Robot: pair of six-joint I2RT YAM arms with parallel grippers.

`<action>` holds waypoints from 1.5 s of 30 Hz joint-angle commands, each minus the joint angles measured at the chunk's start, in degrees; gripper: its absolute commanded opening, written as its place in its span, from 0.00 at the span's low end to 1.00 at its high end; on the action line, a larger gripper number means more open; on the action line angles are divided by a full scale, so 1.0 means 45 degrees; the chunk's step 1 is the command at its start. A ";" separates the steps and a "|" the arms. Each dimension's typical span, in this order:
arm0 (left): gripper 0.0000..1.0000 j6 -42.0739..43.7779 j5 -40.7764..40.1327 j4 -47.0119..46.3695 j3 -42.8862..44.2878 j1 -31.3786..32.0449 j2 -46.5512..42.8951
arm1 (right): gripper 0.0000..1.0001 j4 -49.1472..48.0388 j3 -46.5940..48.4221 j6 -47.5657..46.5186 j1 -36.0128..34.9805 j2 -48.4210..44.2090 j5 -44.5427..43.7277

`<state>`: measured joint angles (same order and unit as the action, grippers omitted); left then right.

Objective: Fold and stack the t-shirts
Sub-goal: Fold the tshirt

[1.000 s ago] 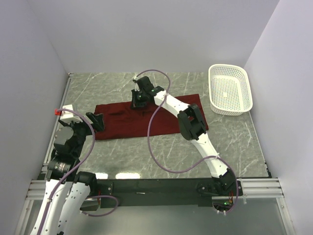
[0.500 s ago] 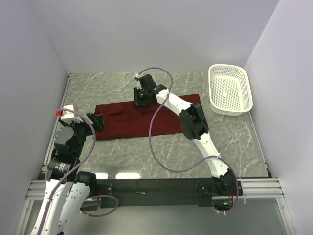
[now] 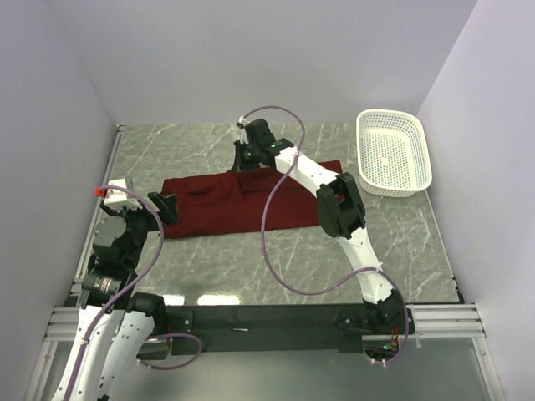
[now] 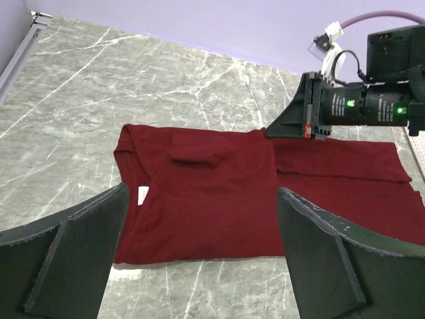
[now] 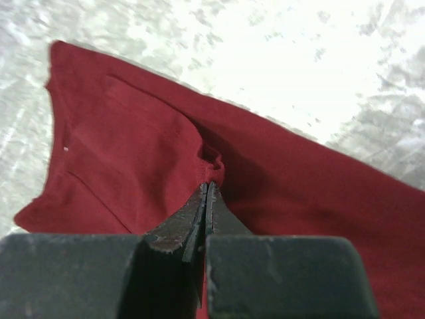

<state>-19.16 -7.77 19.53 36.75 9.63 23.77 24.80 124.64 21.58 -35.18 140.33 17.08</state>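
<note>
One dark red t-shirt (image 3: 209, 209) lies folded into a long strip across the middle of the marble table. My right gripper (image 3: 242, 168) is at the strip's far edge near its middle, shut on a small bunched pinch of the cloth (image 5: 211, 166). The left wrist view shows that gripper (image 4: 271, 132) touching the shirt's (image 4: 212, 199) far edge. My left gripper (image 3: 167, 207) hovers at the shirt's left end. Its fingers (image 4: 80, 232) are spread wide open with nothing between them, and the shirt's near-left corner is below them.
A white mesh basket (image 3: 394, 114) stands at the back right, just beyond the shirt's right end. A small white and red piece at the left is part of my left arm. Grey walls close the table on three sides.
My right gripper has moved toward the far wall and slightly right, keeping its pinch on the shirt's far edge. The left arm has stayed in place.
</note>
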 commanded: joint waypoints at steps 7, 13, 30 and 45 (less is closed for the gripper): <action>0.98 0.0097 0.0184 -0.0551 -0.0062 0.0028 -0.0087 | 0.00 -0.0783 -0.1563 -0.0265 0.0259 -0.1419 -0.0495; 0.98 0.0078 0.0243 -0.0570 -0.0062 0.0028 -0.0048 | 0.09 -0.1038 -0.1956 -0.0187 0.0357 -0.1576 -0.0378; 0.96 -0.2067 0.2562 -0.1311 0.1652 -0.0925 0.6195 | 0.57 0.0035 -0.3065 -0.5471 0.1195 -0.3994 0.3596; 0.73 -0.2619 0.7645 -0.2467 0.6848 -0.3624 1.7098 | 0.58 0.0173 -0.9553 -0.8390 0.1723 -0.9426 0.7590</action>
<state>-31.59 23.59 8.58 62.65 -6.79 98.98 25.80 82.61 -14.28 -28.42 101.01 47.46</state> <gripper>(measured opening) 0.754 0.579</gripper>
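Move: The open left hand hovers above the table; the t-shirt's far-left corner lies about 17 cm ahead, 2 cm left and 24 cm below, and the white tag about 9 cm ahead, 2 cm left. The right hand already pinches a raised fold at the t-shirt's far edge; its laying spot is about 3 cm right, 1 cm back and 6 cm below, with the far-left corner about 20 cm left, 1 cm back. Right hand lowers the fold about 4 cm, releases, backs off upward; left reaches forward-down towards the t-shirt's far-left corner. ##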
